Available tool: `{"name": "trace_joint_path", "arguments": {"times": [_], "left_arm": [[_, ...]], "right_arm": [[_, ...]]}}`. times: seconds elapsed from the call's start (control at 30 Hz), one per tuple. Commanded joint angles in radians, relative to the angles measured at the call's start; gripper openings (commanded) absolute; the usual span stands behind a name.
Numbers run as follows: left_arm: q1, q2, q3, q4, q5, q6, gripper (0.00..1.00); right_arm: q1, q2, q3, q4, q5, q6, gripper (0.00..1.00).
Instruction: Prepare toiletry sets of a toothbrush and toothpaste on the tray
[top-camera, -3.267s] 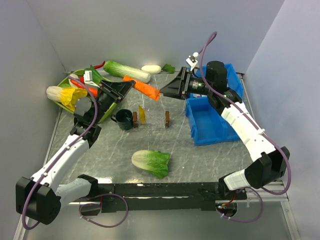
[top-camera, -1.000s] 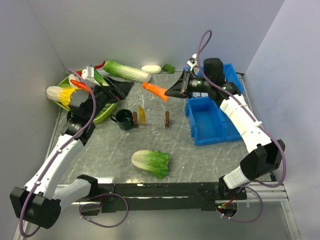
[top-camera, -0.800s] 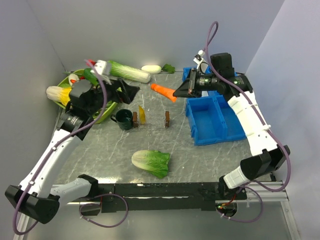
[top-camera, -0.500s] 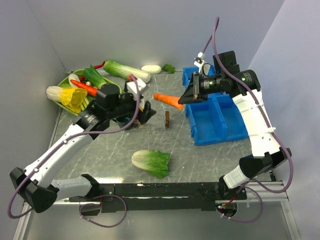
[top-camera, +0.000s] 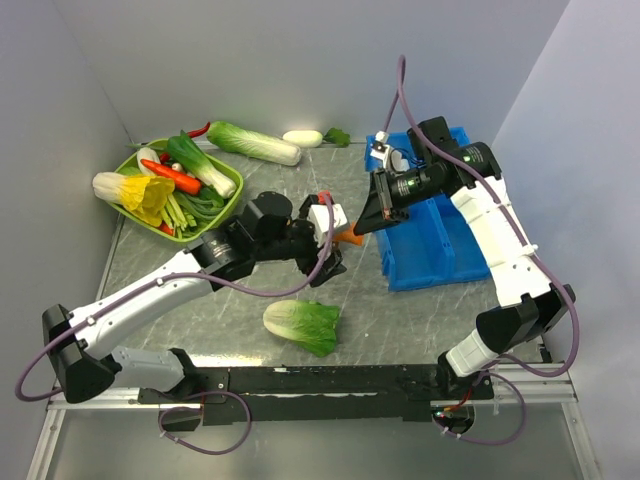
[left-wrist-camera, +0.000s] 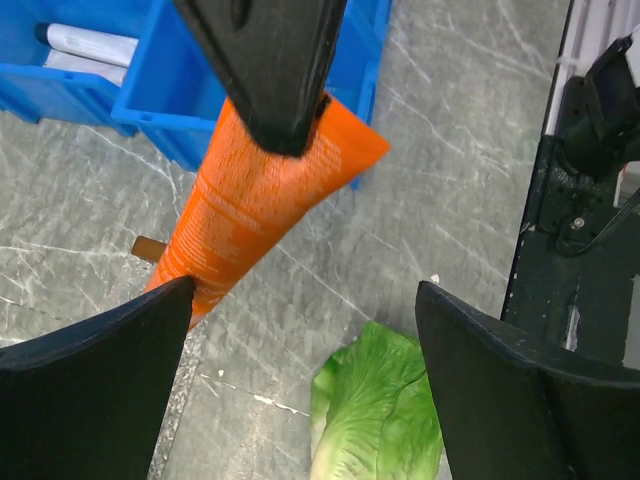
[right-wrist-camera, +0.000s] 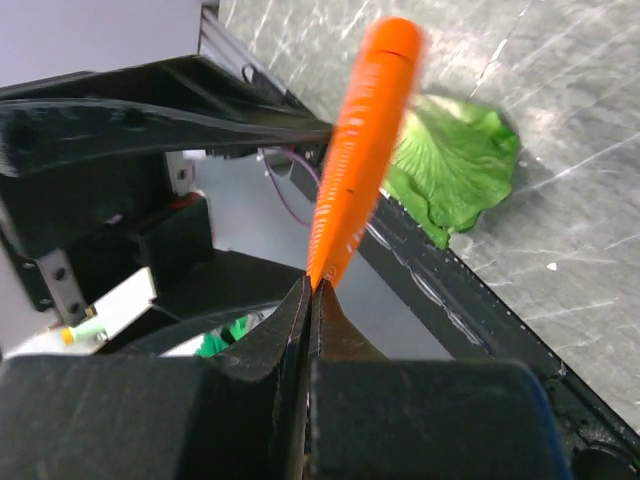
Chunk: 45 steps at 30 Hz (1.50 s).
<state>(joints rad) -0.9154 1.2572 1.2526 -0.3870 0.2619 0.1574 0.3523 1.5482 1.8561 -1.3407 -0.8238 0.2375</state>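
Observation:
My right gripper (top-camera: 366, 227) (right-wrist-camera: 315, 290) is shut on the flat end of the orange toothpaste (top-camera: 350, 236) (right-wrist-camera: 362, 150) (left-wrist-camera: 262, 205), holding it in the air just left of the blue tray (top-camera: 440, 265) (left-wrist-camera: 160, 110). The tube's capped end points down and to the left. My left gripper (top-camera: 338, 246) (left-wrist-camera: 305, 290) stands open right beside it, and the tube's tip lies by one of its fingers (left-wrist-camera: 95, 385) without being clamped. The toothbrush is hidden or out of view.
A green cabbage (top-camera: 302, 326) (left-wrist-camera: 385, 420) (right-wrist-camera: 450, 160) lies near the front of the table. A green basket (top-camera: 222, 212) of vegetables stands at the back left. A white tube-like item (left-wrist-camera: 88, 45) lies in the tray's far compartment. A small brown piece (left-wrist-camera: 146, 247) sits under the tube.
My left arm has swung from the green basket to the table's middle. My right gripper has carried the orange toothpaste down and left, to meet the left gripper.

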Motion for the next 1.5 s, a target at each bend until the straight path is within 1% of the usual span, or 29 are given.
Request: {"name": "trace_joint_path", "arguments": {"times": [0.0, 0.2, 0.33, 0.43, 0.47, 0.57, 0.8, 0.83, 0.9, 0.93, 1.0, 1.03, 1.1, 1.13, 1.2, 1.23, 1.3, 1.33, 1.43, 1.47], "left_arm": [[-0.026, 0.019, 0.042, 0.019, -0.043, 0.03, 0.96], [-0.045, 0.002, 0.03, 0.005, -0.111, 0.045, 0.96], [-0.045, -0.045, -0.019, 0.033, -0.171, 0.062, 0.96], [-0.045, -0.053, -0.03, 0.028, -0.152, 0.076, 0.97], [-0.045, -0.05, -0.028, 0.022, -0.121, 0.076, 0.96], [-0.046, -0.038, -0.013, -0.012, -0.09, 0.062, 0.96], [-0.046, -0.032, -0.015, -0.012, -0.078, 0.034, 0.99], [-0.046, -0.028, -0.012, -0.013, -0.073, 0.022, 0.98], [-0.045, -0.021, -0.005, -0.018, -0.066, 0.007, 0.93], [-0.046, -0.018, -0.005, -0.024, -0.064, -0.002, 0.86], [-0.046, -0.013, -0.001, -0.032, -0.066, -0.013, 0.78], [-0.045, -0.013, -0.001, -0.033, -0.067, -0.018, 0.72], [-0.046, -0.019, -0.007, -0.032, -0.069, -0.027, 0.67], [-0.045, -0.021, -0.01, -0.03, -0.07, -0.028, 0.62], [-0.045, -0.027, -0.016, -0.027, -0.067, -0.038, 0.55], [-0.045, -0.028, -0.019, -0.027, -0.067, -0.038, 0.48], [-0.046, -0.032, -0.024, -0.018, -0.072, -0.048, 0.41], [-0.045, -0.03, -0.025, -0.016, -0.075, -0.065, 0.34], [-0.045, -0.028, -0.027, -0.006, -0.119, -0.108, 0.3], [-0.045, -0.028, -0.03, -0.001, -0.144, -0.119, 0.31]], "right_arm": [[0.043, -0.043, 0.0, -0.092, -0.067, -0.026, 0.0], [0.074, -0.068, -0.044, -0.103, -0.055, -0.032, 0.0], [0.085, -0.083, -0.063, -0.107, -0.057, -0.032, 0.0], [0.093, -0.088, -0.057, -0.104, -0.067, -0.033, 0.0], [0.094, -0.089, -0.054, -0.101, -0.072, -0.033, 0.0], [0.094, -0.092, -0.048, -0.094, -0.096, -0.033, 0.0], [0.12, -0.105, -0.057, -0.08, -0.132, -0.038, 0.0], [0.125, -0.106, -0.058, -0.077, -0.136, -0.038, 0.0], [0.132, -0.105, -0.06, -0.075, -0.14, -0.038, 0.0], [0.137, -0.108, -0.06, -0.075, -0.138, -0.038, 0.0], [0.14, -0.106, -0.049, -0.077, -0.123, -0.043, 0.0], [0.14, -0.105, -0.046, -0.08, -0.117, -0.041, 0.0], [0.142, -0.102, -0.035, -0.083, -0.095, -0.043, 0.0], [0.139, -0.1, -0.032, -0.084, -0.087, -0.043, 0.0], [0.14, -0.088, -0.015, -0.094, -0.069, -0.04, 0.0], [0.14, -0.082, -0.006, -0.095, -0.063, -0.037, 0.0], [0.14, -0.073, 0.017, -0.095, -0.049, -0.033, 0.0], [0.139, -0.065, 0.023, -0.092, -0.037, -0.03, 0.0], [0.14, -0.062, 0.037, -0.059, -0.003, 0.003, 0.04], [0.14, -0.065, 0.034, -0.043, 0.002, 0.012, 0.05]]}}
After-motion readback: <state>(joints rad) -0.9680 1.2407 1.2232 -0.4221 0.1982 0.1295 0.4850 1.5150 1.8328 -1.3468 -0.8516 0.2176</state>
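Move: Just ahead and to the right of the open left fingers hangs the orange toothpaste tube: its middle is about 4 cm forward and 2 cm right, roughly level. The tray lies 11 cm ahead, 4 cm left and some 26 cm below the left hand; the lettuce 9 cm back, 4 cm left, about 24 cm down. Already pinching the tube's flat end, the right hand has the left gripper 6 cm to its left, 2 cm back and slightly lower. Bringing the toothpaste tube back and somewhat left, the right hand carries it about 5 cm in between the waiting left fingers, turning some 10 degrees counter-clockwise and keeping its pinch on the flat end. The left hand mostly holds its place, then eases a centimetre or so back and down as its wide-open fingers close and pinch the tube's body from both sides. ##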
